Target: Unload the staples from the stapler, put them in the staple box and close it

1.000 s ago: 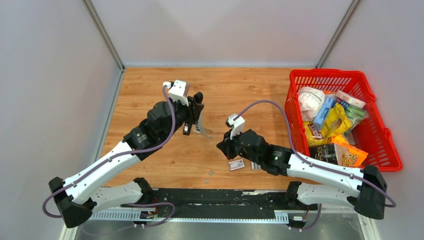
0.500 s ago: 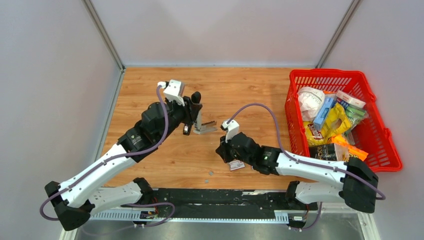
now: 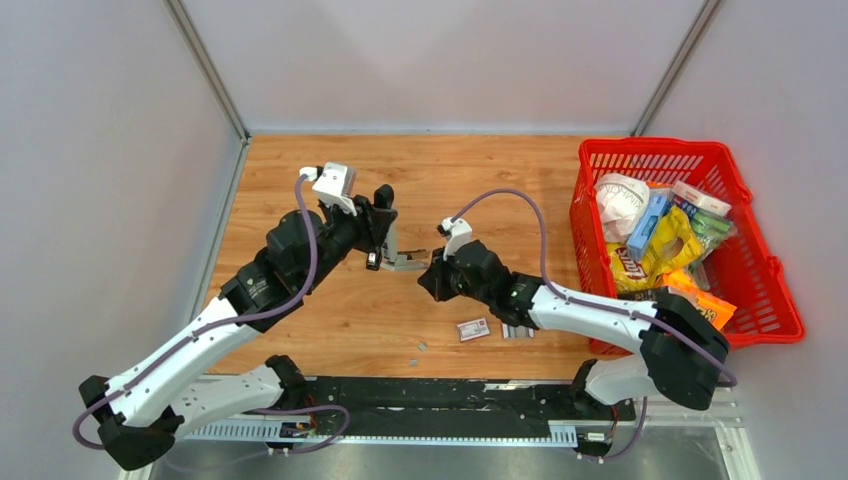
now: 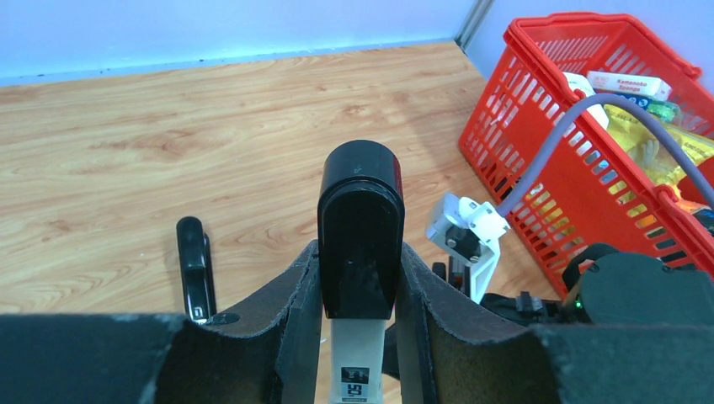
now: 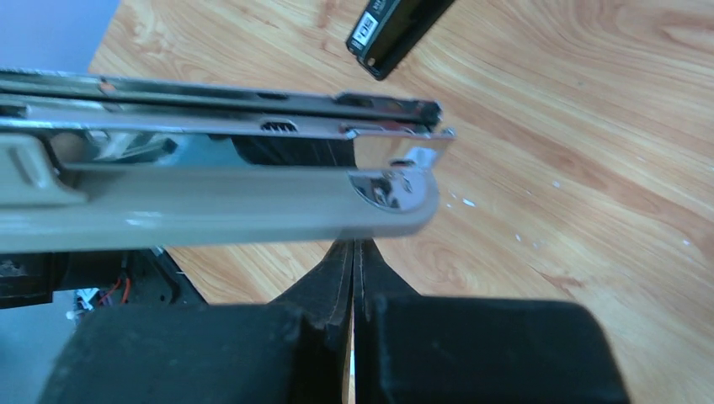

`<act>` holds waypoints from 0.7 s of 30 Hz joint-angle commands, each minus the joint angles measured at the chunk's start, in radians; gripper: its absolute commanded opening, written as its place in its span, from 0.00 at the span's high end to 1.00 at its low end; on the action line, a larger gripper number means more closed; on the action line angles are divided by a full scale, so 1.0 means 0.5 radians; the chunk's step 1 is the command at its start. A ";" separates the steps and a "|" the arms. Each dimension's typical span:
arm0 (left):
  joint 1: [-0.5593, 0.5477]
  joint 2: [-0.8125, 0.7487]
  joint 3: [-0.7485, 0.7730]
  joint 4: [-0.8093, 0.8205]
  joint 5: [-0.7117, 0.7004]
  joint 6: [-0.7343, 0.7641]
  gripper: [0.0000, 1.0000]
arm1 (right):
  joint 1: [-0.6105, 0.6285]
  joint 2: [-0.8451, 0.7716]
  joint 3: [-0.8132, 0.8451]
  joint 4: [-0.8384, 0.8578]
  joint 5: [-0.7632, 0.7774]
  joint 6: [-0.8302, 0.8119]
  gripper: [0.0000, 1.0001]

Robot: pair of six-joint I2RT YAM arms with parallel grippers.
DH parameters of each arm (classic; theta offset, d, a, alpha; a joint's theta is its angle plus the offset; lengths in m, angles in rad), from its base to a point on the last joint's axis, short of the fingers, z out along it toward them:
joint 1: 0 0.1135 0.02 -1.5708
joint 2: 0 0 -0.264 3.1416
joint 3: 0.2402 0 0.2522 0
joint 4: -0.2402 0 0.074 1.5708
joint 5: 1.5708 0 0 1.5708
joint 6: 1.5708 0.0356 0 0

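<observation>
My left gripper (image 3: 384, 228) is shut on the stapler (image 3: 402, 262) and holds it opened above the table. In the left wrist view the fingers (image 4: 290, 311) clamp its black top (image 4: 360, 219). A separate black object lies on the table beside it. My right gripper (image 3: 429, 279) is shut, with its tips (image 5: 354, 252) just under the front end of the stapler's beige base (image 5: 253, 202) and chrome magazine (image 5: 253, 126). I cannot tell whether they touch it. A short silvery strip of staples (image 3: 517, 331) lies on the table. Small bits (image 3: 421, 347) lie near the front edge.
A small red-and-white cardboard box (image 3: 472, 329) lies next to the strip. A red basket (image 3: 762, 305) full of snack packs and boxes stands at the right edge. The walls close in at the left and the back.
My left gripper has carried the stapler a little left and higher. My right gripper has moved down and left, from beside the cardboard box to the stapler's front end.
</observation>
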 commanded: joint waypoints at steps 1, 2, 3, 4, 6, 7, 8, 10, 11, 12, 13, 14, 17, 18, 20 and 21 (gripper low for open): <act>0.008 -0.069 0.114 0.162 0.026 -0.052 1.00 | -0.015 0.076 0.141 0.185 -0.053 0.062 1.00; 0.005 -0.069 0.114 0.162 0.036 -0.055 1.00 | -0.031 0.086 0.157 0.194 -0.053 0.068 1.00; 0.004 -0.069 0.111 0.165 0.042 -0.055 1.00 | -0.043 0.098 0.166 0.203 -0.053 0.077 1.00; 0.004 -0.069 0.111 0.162 0.051 -0.058 1.00 | -0.058 0.098 0.181 0.203 -0.047 0.074 1.00; 0.004 -0.075 0.105 0.162 0.069 -0.064 1.00 | -0.095 0.104 0.227 0.170 -0.013 0.047 1.00; 0.004 -0.088 0.099 0.165 0.078 -0.070 1.00 | -0.116 0.104 0.252 0.151 0.011 0.031 1.00; 0.004 -0.094 0.096 0.171 0.097 -0.070 1.00 | -0.144 0.107 0.273 0.136 0.021 0.016 1.00; 0.004 -0.091 0.099 0.162 0.124 -0.067 1.00 | -0.175 0.107 0.328 0.096 0.015 -0.015 1.00; 0.004 -0.094 0.102 0.159 0.137 -0.070 1.00 | -0.199 0.110 0.347 0.087 -0.003 -0.027 1.00; 0.004 -0.100 0.102 0.162 0.161 -0.070 1.00 | -0.212 0.107 0.371 0.071 -0.013 -0.039 1.00; 0.004 -0.100 0.102 0.162 0.174 -0.067 1.00 | -0.221 0.101 0.402 0.056 -0.013 -0.058 1.00; 0.004 -0.097 0.102 0.165 0.195 -0.070 1.00 | -0.221 0.104 0.424 0.041 -0.004 -0.082 1.00; 0.004 -0.072 0.108 0.159 0.250 -0.073 1.00 | -0.224 0.092 0.513 -0.018 -0.013 -0.150 1.00; 0.004 -0.057 0.108 0.153 0.272 -0.073 1.00 | -0.221 0.086 0.540 -0.033 -0.022 -0.174 1.00; 0.004 -0.033 0.105 0.153 0.290 -0.077 1.00 | -0.224 0.068 0.589 -0.070 -0.074 -0.223 1.00; 0.004 -0.035 0.102 0.153 0.296 -0.080 1.00 | -0.224 0.055 0.617 -0.088 -0.080 -0.251 1.00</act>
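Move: The left hand still holds the grey stapler by its black cap. From the right hand's shut fingertips, the stapler's base lies about 4 cm left, 2 cm ahead and 2 cm higher. From the left hand, the base is some 10 cm below, 4 cm right and 1 cm back. From the right fingertips, a black stapler lies on the table 12 cm ahead and 9 cm left; a small staple box is 8 cm back and 10 cm right, both roughly 11 cm lower. The right hand's closed fingertips, at the folded-out base of the grey stapler, push it up and forward towards the held top arm. After a slight leftward start, the hand rises about 8 cm and travels some 7 cm forward, its fingers tipping slightly up. The left hand keeps its grip on the cap, easing a little back and right late on. ##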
